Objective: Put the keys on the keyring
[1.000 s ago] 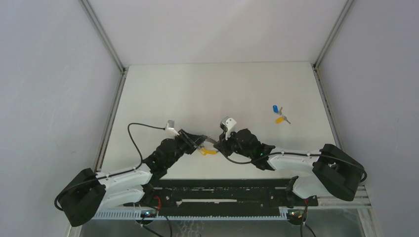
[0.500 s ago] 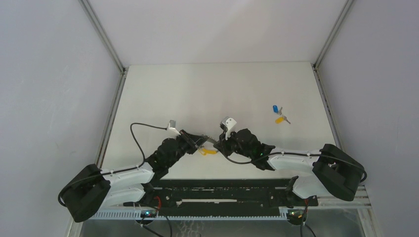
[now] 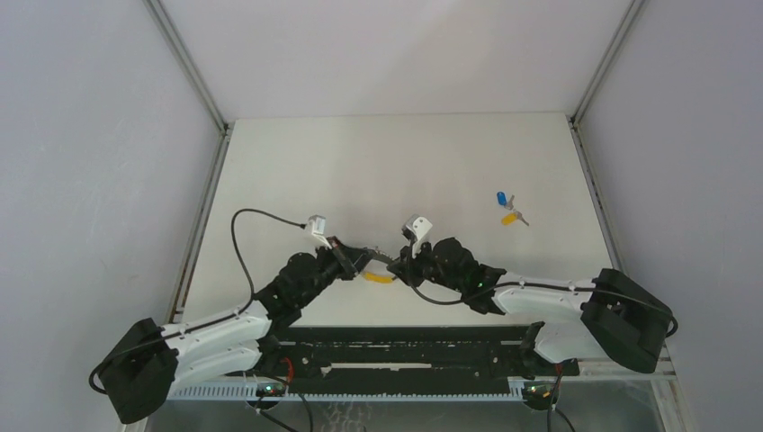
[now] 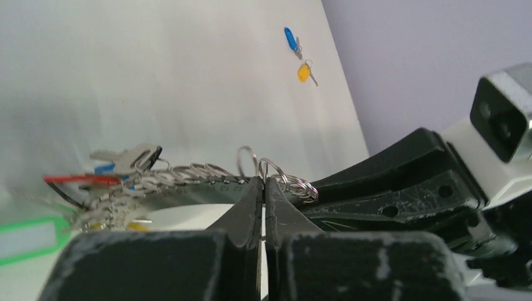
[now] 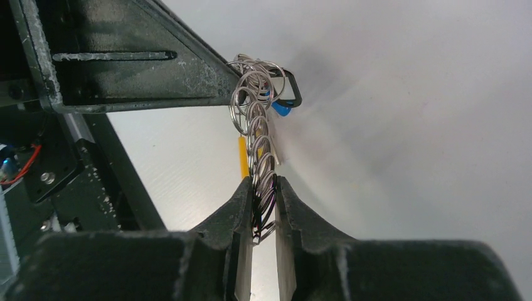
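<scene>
The keyring (image 3: 383, 265) is a chain of silver rings hanging between my two grippers above the table's near middle. My left gripper (image 3: 363, 259) is shut, and in the left wrist view its tips (image 4: 263, 183) pinch one thin ring of the keyring (image 4: 188, 172). My right gripper (image 3: 397, 263) is shut on the other end. The right wrist view shows several stacked rings (image 5: 256, 135) clamped between its fingertips (image 5: 265, 189). The two loose keys, one blue (image 3: 501, 198) and one yellow-orange (image 3: 510, 217), lie on the table to the far right, apart from both grippers.
Capped keys and tags hang from the chain: a red one (image 4: 81, 179), a green-framed tag (image 4: 28, 235) and a yellow piece (image 3: 379, 278) beneath the grippers. Metal frame posts border the white table (image 3: 396, 162) at left and right.
My left gripper has closed onto a ring of the keyring and its arm has shifted slightly. My right gripper keeps its hold in the same place.
</scene>
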Tool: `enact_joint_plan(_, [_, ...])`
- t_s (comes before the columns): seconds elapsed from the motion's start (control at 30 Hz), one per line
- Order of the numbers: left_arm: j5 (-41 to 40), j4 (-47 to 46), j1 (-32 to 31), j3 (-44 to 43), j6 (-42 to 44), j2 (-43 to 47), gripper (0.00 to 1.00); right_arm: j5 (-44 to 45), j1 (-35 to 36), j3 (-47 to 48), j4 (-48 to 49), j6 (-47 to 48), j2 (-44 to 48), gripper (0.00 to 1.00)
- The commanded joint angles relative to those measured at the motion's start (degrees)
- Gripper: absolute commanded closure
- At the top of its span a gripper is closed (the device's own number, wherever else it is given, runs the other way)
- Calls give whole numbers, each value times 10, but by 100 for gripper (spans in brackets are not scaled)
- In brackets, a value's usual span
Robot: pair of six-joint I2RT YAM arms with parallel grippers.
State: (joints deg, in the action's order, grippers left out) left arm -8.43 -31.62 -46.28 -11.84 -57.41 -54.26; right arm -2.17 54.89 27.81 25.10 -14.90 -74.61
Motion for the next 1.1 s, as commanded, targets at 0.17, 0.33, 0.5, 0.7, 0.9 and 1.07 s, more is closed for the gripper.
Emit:
enact_joint_plan(0.17, [103,43,0,-93,388,38,100,-131,-43,-14,-54,37,106,70])
enact_joint_plan(0.33, [155,80,0,-116,515,40,100,-195,-86,-13,-93,68,181,59])
enact_joint_plan(0.5, [183,150,0,-163,618,25,100,-224,-143,-8,-91,74,222,57])
enact_joint_plan(0.7, [259,216,0,-213,684,-6,100,-304,-201,37,-86,77,190,51])
enact_joint_plan(0.9, [310,243,0,-220,706,-37,100,-429,-210,51,-31,93,97,47])
enact_joint_plan(1.07, [328,234,0,-206,704,-65,100,-484,-205,53,13,118,37,46])
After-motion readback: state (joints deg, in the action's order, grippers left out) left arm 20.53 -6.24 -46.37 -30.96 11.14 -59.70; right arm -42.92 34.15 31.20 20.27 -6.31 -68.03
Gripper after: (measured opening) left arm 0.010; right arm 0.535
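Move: The right fingers already grip the coiled edge of the keyring, whose middle is about 3 cm to their left, level fore-and-aft and some 2 cm below. The left fingertips pinching its other end are roughly 5 cm left, 2 cm ahead and 3 cm higher; the yellow strip hangs about 3 cm left, 1 cm back and 4 cm below. From the left hand, the keyring's middle is about 2 cm right, 2 cm back and 5 cm below. Up and to its right, the right hand opens wide, lets go of the coils and clears the keyring by nearly 9 cm of height, then swings back left and down towards it, fingers still spread. The left hand keeps its pinch, rolling clockwise as seen from behind and swinging its fingers rightward, some 70 degrees in all; it rises about 4 cm, then sinks again, ending to the right and back. ##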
